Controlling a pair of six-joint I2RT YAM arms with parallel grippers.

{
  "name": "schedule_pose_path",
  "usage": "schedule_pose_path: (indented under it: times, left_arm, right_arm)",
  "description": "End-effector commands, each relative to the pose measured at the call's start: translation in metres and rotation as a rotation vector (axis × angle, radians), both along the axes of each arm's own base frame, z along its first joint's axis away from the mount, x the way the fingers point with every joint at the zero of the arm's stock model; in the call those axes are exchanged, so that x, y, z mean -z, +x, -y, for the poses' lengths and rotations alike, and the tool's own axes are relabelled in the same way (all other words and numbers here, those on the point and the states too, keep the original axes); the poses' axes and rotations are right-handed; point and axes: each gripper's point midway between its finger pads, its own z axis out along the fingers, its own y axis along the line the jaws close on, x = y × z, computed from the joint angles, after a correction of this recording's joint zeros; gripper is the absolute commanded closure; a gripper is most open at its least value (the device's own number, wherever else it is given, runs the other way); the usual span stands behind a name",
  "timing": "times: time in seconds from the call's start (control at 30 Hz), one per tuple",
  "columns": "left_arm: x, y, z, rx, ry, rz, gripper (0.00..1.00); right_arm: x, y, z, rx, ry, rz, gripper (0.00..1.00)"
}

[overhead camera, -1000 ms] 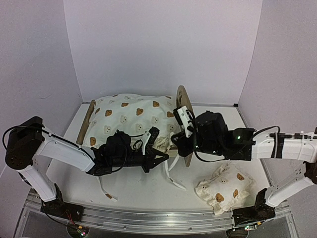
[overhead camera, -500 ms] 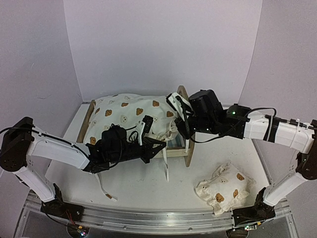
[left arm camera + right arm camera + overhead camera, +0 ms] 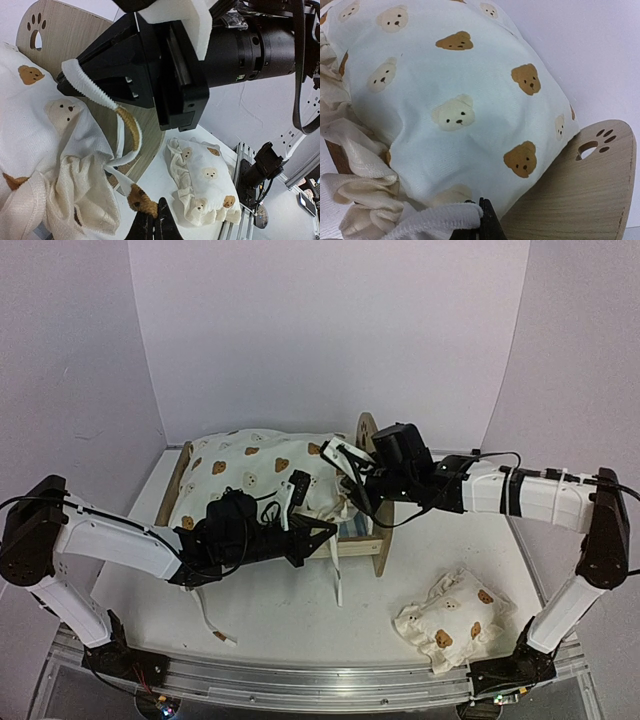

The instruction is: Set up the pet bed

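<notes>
The pet bed stands mid-table, its light-wood headboard (image 3: 378, 502) with the paw cutout to the right and its footboard (image 3: 174, 486) to the left. A cream bear-print cushion (image 3: 262, 472) lies on it. My left gripper (image 3: 330, 528) is in front of the headboard, shut on the brown-tipped end of a cushion tie (image 3: 139, 199). My right gripper (image 3: 347, 472) reaches over the headboard (image 3: 580, 195) at the cushion's corner (image 3: 455, 100), shut on a white tie (image 3: 437, 220). The left wrist view shows that tie (image 3: 92, 85) hanging from the right gripper's black jaws.
A small bear-print pillow (image 3: 450, 620) lies at the front right, also visible as the pillow (image 3: 202, 182) beyond the left fingertips. A loose white tie (image 3: 213, 624) trails on the table at the front left. White walls close in on three sides.
My right arm has swung back, from in front of the headboard to over its top at the cushion's corner. My left gripper has lifted slightly with its tie.
</notes>
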Motion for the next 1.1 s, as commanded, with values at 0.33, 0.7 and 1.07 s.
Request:
schedule_pose_path:
  times: [0.33,0.7,1.07]
  left_arm:
    - [-0.034,0.001,0.006,0.015,-0.067,0.064,1.0]
    - [-0.036,0.004,0.006,0.001,-0.063,0.083,1.0]
    - [-0.04,0.008,0.028,0.043,-0.069,0.092,1.0]
  right_arm:
    - [0.009,0.016,0.012,0.054,-0.054,0.1,1.0]
    - [0.022,0.001,0.027,0.198,0.033,-0.058,0.87]
    - [-0.019,-0.055,0.035,0.305,0.186,-0.419,0.36]
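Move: The right gripper, still shut, pinches the strap's free end right at its tips. From this hand the cushion's middle lies roughly 15 cm to the left, 2 cm farther out and 8 cm lower, and the paw-print headboard stands about 6 cm to the right, level front to back, its middle some 7 cm below. For the left gripper, shut on the same strap's bear-print stretch, that free end is about 8 cm ahead, straight in line sideways and slightly higher, perhaps 3 cm. Keep the left gripper's pinch on the strap and hold it in place, easing it only some 1.5 cm right at the very end. Sink the right gripper about 2.5 cm beside the headboard, then open its fingers to just over half to free the strap end while drawing back roughly 4 cm towards the left gripper, tipping the fingers further down and turning them clockwise about 15 degrees. ##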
